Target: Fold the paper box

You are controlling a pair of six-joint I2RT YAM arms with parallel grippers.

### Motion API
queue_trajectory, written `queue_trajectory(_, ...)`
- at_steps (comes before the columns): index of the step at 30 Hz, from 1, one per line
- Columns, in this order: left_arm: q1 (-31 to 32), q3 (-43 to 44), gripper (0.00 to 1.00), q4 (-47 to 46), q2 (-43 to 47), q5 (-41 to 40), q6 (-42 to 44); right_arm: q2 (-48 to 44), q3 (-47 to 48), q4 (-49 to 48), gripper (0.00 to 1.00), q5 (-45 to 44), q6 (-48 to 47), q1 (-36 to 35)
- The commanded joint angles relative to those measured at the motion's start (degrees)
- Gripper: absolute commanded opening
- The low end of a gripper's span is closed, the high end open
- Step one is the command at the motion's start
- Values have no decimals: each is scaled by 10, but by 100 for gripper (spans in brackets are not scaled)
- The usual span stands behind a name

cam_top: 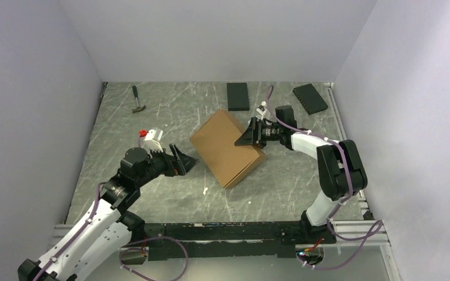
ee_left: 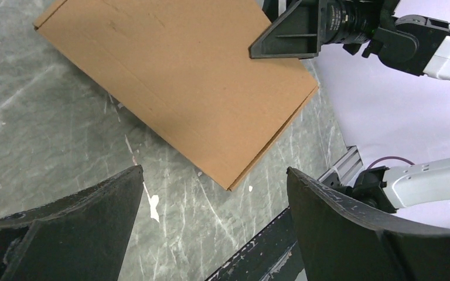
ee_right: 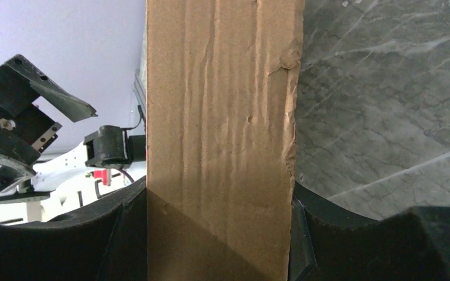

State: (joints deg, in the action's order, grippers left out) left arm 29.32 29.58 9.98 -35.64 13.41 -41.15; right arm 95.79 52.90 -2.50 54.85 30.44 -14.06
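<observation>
The paper box (cam_top: pixel 225 146) is a closed brown cardboard box tilted over the table's middle, its right side raised. My right gripper (cam_top: pixel 251 136) reaches in from the right and has its fingers around the box's right end. In the right wrist view the cardboard wall (ee_right: pixel 220 117) fills the gap between both fingers of that gripper (ee_right: pixel 220 199). My left gripper (cam_top: pixel 184 161) hovers left of the box, open and apart from it. In the left wrist view the box (ee_left: pixel 181 82) lies beyond the wide-spread left gripper (ee_left: pixel 214 175), with only bare table between its fingers, and the right gripper (ee_left: pixel 287 35) is on the box's far corner.
A hammer (cam_top: pixel 137 100) lies at the back left. Two black slabs (cam_top: pixel 238 96) (cam_top: pixel 310 98) rest near the back wall. A black frame rail (cam_top: pixel 240 231) runs along the near edge, and pale walls close in the table's sides.
</observation>
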Motion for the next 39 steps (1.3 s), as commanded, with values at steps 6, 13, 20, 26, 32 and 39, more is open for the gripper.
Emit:
queue_trajectory(6,-2,5,96,-8,-23,-2,0,22,-12,-99,88,15,25,21)
queue_trajectory(13,-2,13,97,-3,-23,0,2,31,46,94,100,-161,-175,31)
queue_trajectory(20,-5,89,99,36,-94,2,69,-32,87,196,100,-272,-338,32)
queue_trajectory(26,-130,171,100,46,-219,131,97,-178,79,276,100,-302,-542,52)
queue_trajectory(32,-330,184,99,7,-259,294,20,-386,5,190,100,-342,-471,162)
queue_trajectory(39,-395,309,99,245,-221,150,15,-502,29,225,100,-423,-313,192)
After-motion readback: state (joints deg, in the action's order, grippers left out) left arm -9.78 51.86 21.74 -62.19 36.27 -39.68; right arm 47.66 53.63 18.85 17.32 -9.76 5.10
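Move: The paper box is already in the right hand's grip by its right long side; the middle of the box lies about 5 cm left, 2 cm back and 3 cm below that hand, with bare table beneath. From the right hand, a black block lies 19 cm ahead and 2 cm left, and a ribbed black block 18 cm ahead and 26 cm right, both some 10 cm lower. The box is about 14 cm right, 8 cm ahead and 11 cm below the empty left hand. The paper box is let go onto the table: the right hand dips about 1 cm and opens wide, backs off rightward with a further sink, then climbs clear, ending some 22 cm right and 17 cm higher as its fingers swing from pointing left to forward. The open left hand waits, then retreats about 11 cm forward and as far left, away from the box. ##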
